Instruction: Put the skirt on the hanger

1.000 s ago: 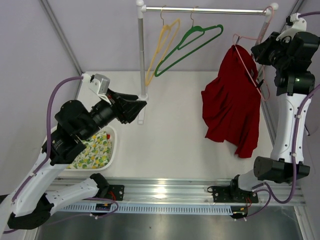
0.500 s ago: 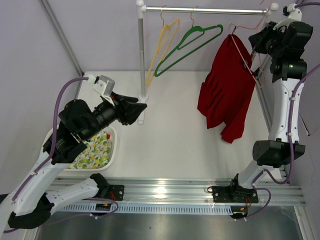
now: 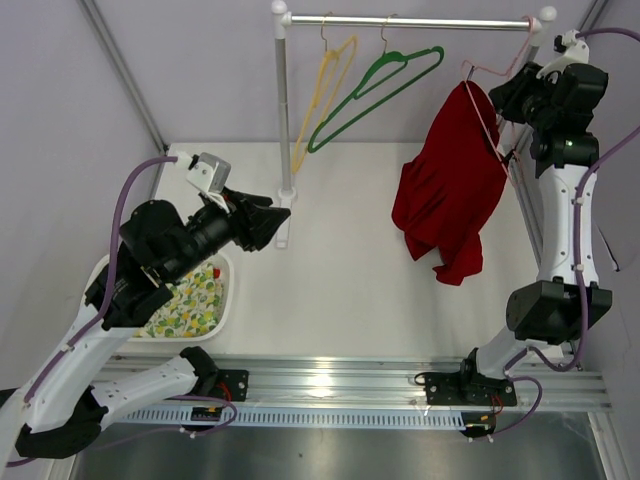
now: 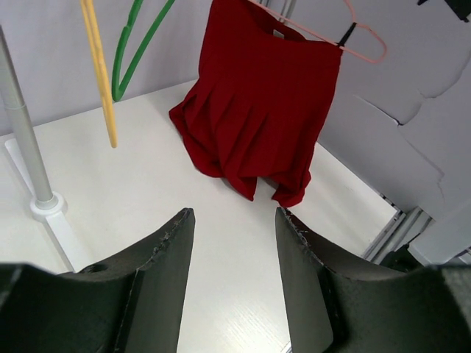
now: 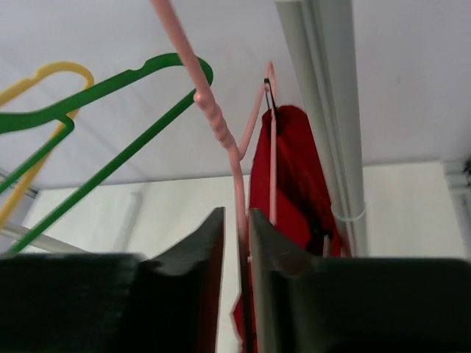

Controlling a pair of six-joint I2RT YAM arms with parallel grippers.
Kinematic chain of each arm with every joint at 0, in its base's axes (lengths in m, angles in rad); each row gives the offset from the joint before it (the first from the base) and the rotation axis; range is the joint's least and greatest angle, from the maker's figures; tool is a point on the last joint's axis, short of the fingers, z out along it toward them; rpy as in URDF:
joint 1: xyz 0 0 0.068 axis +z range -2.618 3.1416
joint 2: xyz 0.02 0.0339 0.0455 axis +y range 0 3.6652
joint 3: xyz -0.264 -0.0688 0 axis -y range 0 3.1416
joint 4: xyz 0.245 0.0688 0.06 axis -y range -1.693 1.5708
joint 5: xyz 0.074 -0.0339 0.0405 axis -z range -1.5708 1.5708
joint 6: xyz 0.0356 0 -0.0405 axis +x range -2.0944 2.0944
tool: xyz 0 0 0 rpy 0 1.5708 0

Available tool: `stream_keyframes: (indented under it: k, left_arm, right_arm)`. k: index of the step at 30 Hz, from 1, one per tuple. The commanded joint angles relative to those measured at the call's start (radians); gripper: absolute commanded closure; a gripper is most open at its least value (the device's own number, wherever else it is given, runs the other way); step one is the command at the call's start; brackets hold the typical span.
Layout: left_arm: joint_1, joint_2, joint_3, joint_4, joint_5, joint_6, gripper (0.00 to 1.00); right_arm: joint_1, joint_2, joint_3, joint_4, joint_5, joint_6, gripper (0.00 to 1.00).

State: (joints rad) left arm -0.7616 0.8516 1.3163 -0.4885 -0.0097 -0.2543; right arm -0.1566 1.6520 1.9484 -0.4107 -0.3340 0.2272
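The deep-red skirt (image 3: 445,190) hangs from the thin pink hanger (image 3: 495,65), whose hook reaches the right end of the rail (image 3: 410,19). In the left wrist view the skirt (image 4: 257,110) drapes down to the table, clipped under the hanger (image 4: 346,44). My right gripper (image 3: 508,92) is up beside the hanger's neck. In the right wrist view its jaws (image 5: 237,213) stand slightly apart, and the hanger's wire (image 5: 213,121) passes between them with a thin gap on one side; the skirt (image 5: 291,176) is just behind. My left gripper (image 3: 280,212) hovers open and empty over the table (image 4: 234,213).
A yellow hanger (image 3: 325,85) and a green hanger (image 3: 375,90) hang on the same rail, left of the skirt. The rail's pole (image 3: 283,120) stands mid-table near my left gripper. A white basket (image 3: 228,290) holding floral cloth (image 3: 190,300) sits at the left.
My right arm has lowered the hanger and skirt at the rail's right end, and its jaws have eased apart around the wire. The left arm has barely moved.
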Motion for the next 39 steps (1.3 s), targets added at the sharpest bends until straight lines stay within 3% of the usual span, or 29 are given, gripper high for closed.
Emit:
stream_keyframes:
  k: [1,2,3,8,9,13,17,19,21,22,25,29,34,39]
  left_arm:
    - [0.001,-0.008,0.014,-0.015,-0.035,0.026,0.47]
    - [0.001,-0.005,0.017,-0.016,-0.035,0.029,0.47]
    - [0.001,-0.003,0.017,-0.018,-0.036,0.029,0.47]
    - [0.001,0.003,0.018,-0.021,-0.052,0.033,0.47]
    - [0.001,0.004,0.015,-0.019,-0.055,0.033,0.47]
    - [0.001,0.012,0.014,-0.019,-0.061,0.027,0.47]
    - [0.001,0.014,0.000,-0.021,-0.091,0.024,0.46]
    - [0.001,0.014,-0.003,-0.035,-0.108,0.018,0.46]
    - [0.001,0.012,-0.012,-0.041,-0.128,0.010,0.46]
    - [0.001,0.004,-0.017,-0.047,-0.133,0.003,0.46]
    - [0.001,-0.011,-0.037,-0.062,-0.163,-0.013,0.46]
    - [0.001,-0.045,-0.065,-0.104,-0.200,-0.033,0.46]
    - [0.001,-0.063,-0.135,-0.131,-0.236,-0.074,0.47]
    - [0.001,-0.083,-0.187,-0.117,-0.253,-0.129,0.47]
  right_arm:
    - [-0.003,-0.080,-0.029,0.044,0.042,0.011,0.65]
    - [-0.003,-0.084,-0.028,0.036,0.055,0.011,0.58]
    - [-0.003,-0.096,-0.025,0.021,0.068,0.014,0.43]
    - [-0.006,-0.173,-0.026,-0.037,0.173,0.026,0.15]
    - [-0.006,-0.210,-0.032,-0.052,0.184,0.030,0.01]
    - [-0.009,-0.317,-0.068,-0.109,0.190,0.081,0.01]
    - [0.000,-0.464,-0.236,-0.135,0.118,0.159,0.01]
    - [0.073,-0.527,-0.310,-0.138,0.082,0.190,0.01]
    - [0.191,-0.555,-0.411,-0.149,0.172,0.181,0.01]
    - [0.348,-0.567,-0.443,-0.151,0.235,0.172,0.01]
    - [0.609,-0.620,-0.589,-0.139,0.427,0.173,0.01]
    - [0.753,-0.667,-0.788,-0.070,0.486,0.225,0.01]
    - [0.758,-0.762,-0.951,-0.037,0.470,0.248,0.01]
    - [0.735,-0.749,-0.924,-0.125,0.506,0.216,0.01]
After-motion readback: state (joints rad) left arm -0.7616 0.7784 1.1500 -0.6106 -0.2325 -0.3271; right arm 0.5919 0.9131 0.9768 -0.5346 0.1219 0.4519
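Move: The right fingers are still around the pink hanger's near arm, just starting to part; the hanger's middle lies about 4 cm farther ahead, 2 cm left and 3 cm lower. From that hand the rail is some 6 cm ahead, 2 cm right and 12 cm up. The skirt's middle is roughly 5 cm back, 6 cm left and 20 cm down, and the green hanger's 22 cm left, level with it and 4 cm lower. From the left hand, the pink hanger is about 33 cm ahead and 39 cm right, near the same height. The right hand lets go of the pink hanger, spreading its fingers wide and backing off with a slight rise, then swings left and sinks steeply away from the rail, ending some 24 cm back, 18 cm left and nearly 20 cm lower with its fingers tipped down about 20 degrees. The empty left hand keeps its half-open fingers and sinks about 8 cm, easing left and turning a little counter-clockwise as it tips down. ##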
